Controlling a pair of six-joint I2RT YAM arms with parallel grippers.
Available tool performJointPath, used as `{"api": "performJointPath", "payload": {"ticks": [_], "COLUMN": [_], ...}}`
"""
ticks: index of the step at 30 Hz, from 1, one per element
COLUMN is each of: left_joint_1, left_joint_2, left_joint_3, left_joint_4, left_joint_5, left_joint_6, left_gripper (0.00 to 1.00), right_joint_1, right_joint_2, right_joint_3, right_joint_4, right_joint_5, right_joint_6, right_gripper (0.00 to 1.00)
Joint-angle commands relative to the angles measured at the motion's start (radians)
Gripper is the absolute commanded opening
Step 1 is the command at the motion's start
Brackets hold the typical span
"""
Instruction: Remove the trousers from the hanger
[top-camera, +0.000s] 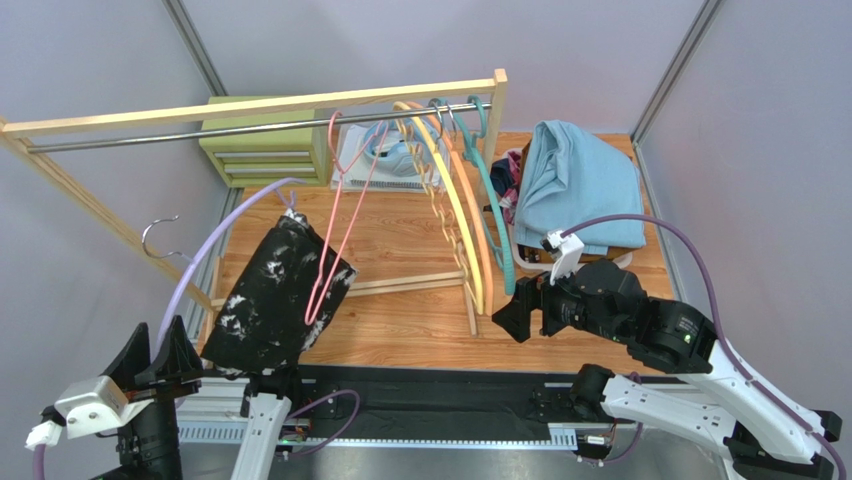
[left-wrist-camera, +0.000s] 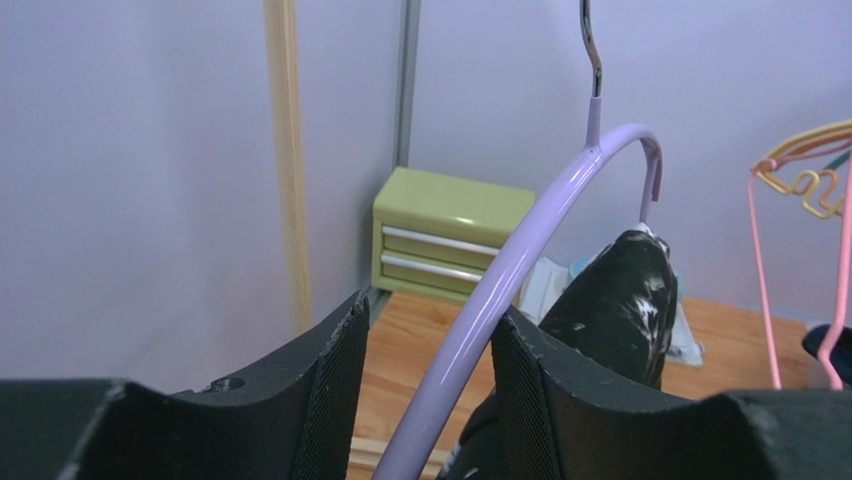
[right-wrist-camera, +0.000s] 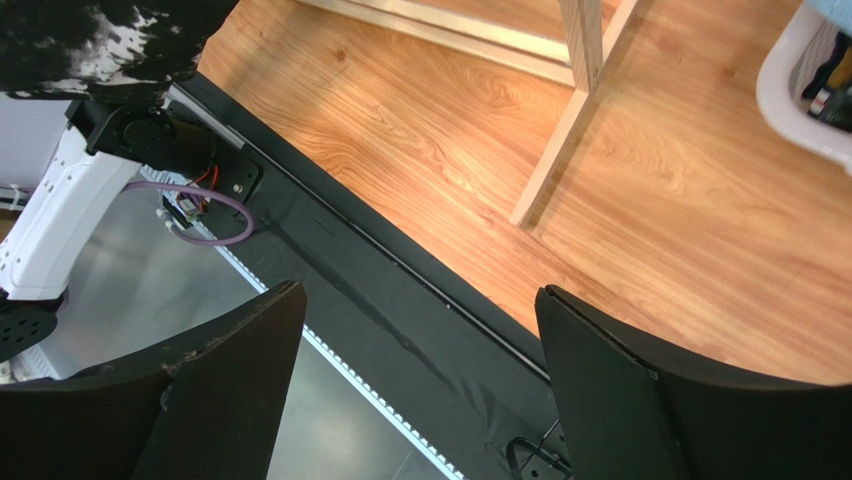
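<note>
The black, white-speckled trousers (top-camera: 275, 300) hang from the far end of a lilac hanger (top-camera: 215, 245), their lower part resting by the table's near left edge. My left gripper (top-camera: 155, 360) is shut on the hanger's lower arm. In the left wrist view the lilac hanger (left-wrist-camera: 530, 260) runs slantwise between the fingers, against the right one, with the trousers (left-wrist-camera: 620, 300) behind it. My right gripper (top-camera: 528, 305) is open and empty over the table's near right. In the right wrist view nothing lies between its fingers, and the trousers (right-wrist-camera: 90, 40) show at the top left.
A wooden rack with a metal rail (top-camera: 200, 132) carries a pink hanger (top-camera: 335, 230) and several yellow, teal and wooden ones. A green drawer box (top-camera: 265, 145) stands behind. Light blue trousers (top-camera: 580, 180) top a pile in a white basket (top-camera: 528, 257) at the right.
</note>
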Motion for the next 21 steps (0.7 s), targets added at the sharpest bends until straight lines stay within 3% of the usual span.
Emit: {"api": "performJointPath", "payload": {"ticks": [1, 6, 10, 14, 18, 19, 21], "left_joint_1": [-0.004, -0.004, -0.004, -0.004, -0.004, -0.004, -0.004], "left_joint_2": [0.077, 0.066, 0.023, -0.035, -0.054, -0.054, -0.054], "left_joint_3": [0.051, -0.018, -0.138, -0.293, -0.444, -0.459, -0.485], "left_joint_4": [-0.022, -0.067, -0.062, -0.050, -0.004, 0.019, 0.031], "left_joint_5": [0.036, 0.104, 0.128, 0.135, 0.180, 0.189, 0.183], "left_joint_6": [-0.199, -0.292, -0.406, -0.571, -0.737, -0.756, -0.789], "left_gripper": [0.00, 0.00, 0.00, 0.00, 0.00, 0.00, 0.00], "right_joint_1": [0.005, 0.004, 0.002, 0.016, 0.132, 0.167, 0.255], "right_joint_2": [-0.017, -0.101, -0.161, -0.217, -0.288, -0.290, -0.252], "right_joint_3": [-0.077, -0.278, -0.478, -0.660, -0.806, -0.828, -0.840], "right_joint_4": [0.012, 0.171, 0.508, 0.820, 1.109, 1.137, 1.220], "right_joint_5": [0.007, -0.041, -0.137, -0.130, 0.054, 0.167, 0.253], "right_joint_6": [0.092, 0.150, 0.196, 0.229, 0.112, 0.065, 0.014], "right_gripper": [0.91, 0.91, 0.91, 0.91, 0.91, 0.91, 0.92]}}
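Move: The left hand already grips the lavender hanger; the black-and-white trousers on it centre about 12 cm ahead of the hand, 12 cm to its right and some 16 cm lower. The pink hanger's middle is roughly 19 cm ahead, 24 cm right and 6 cm below that hand. From the empty right hand, the trousers are some 40 cm left, 3 cm ahead and about level; the teal hanger's middle is 18 cm ahead, 6 cm left and 12 cm higher. Keeping hold of the lavender hanger, the left hand lowers it some 14 cm while swinging forward about 10 cm and to the right, rolling its right side up around 30 degrees and tipping nose-down. The right hand, wide open, sinks about 12 cm, then sweeps left towards the trousers as it rolls its left side up, touching nothing yet. ##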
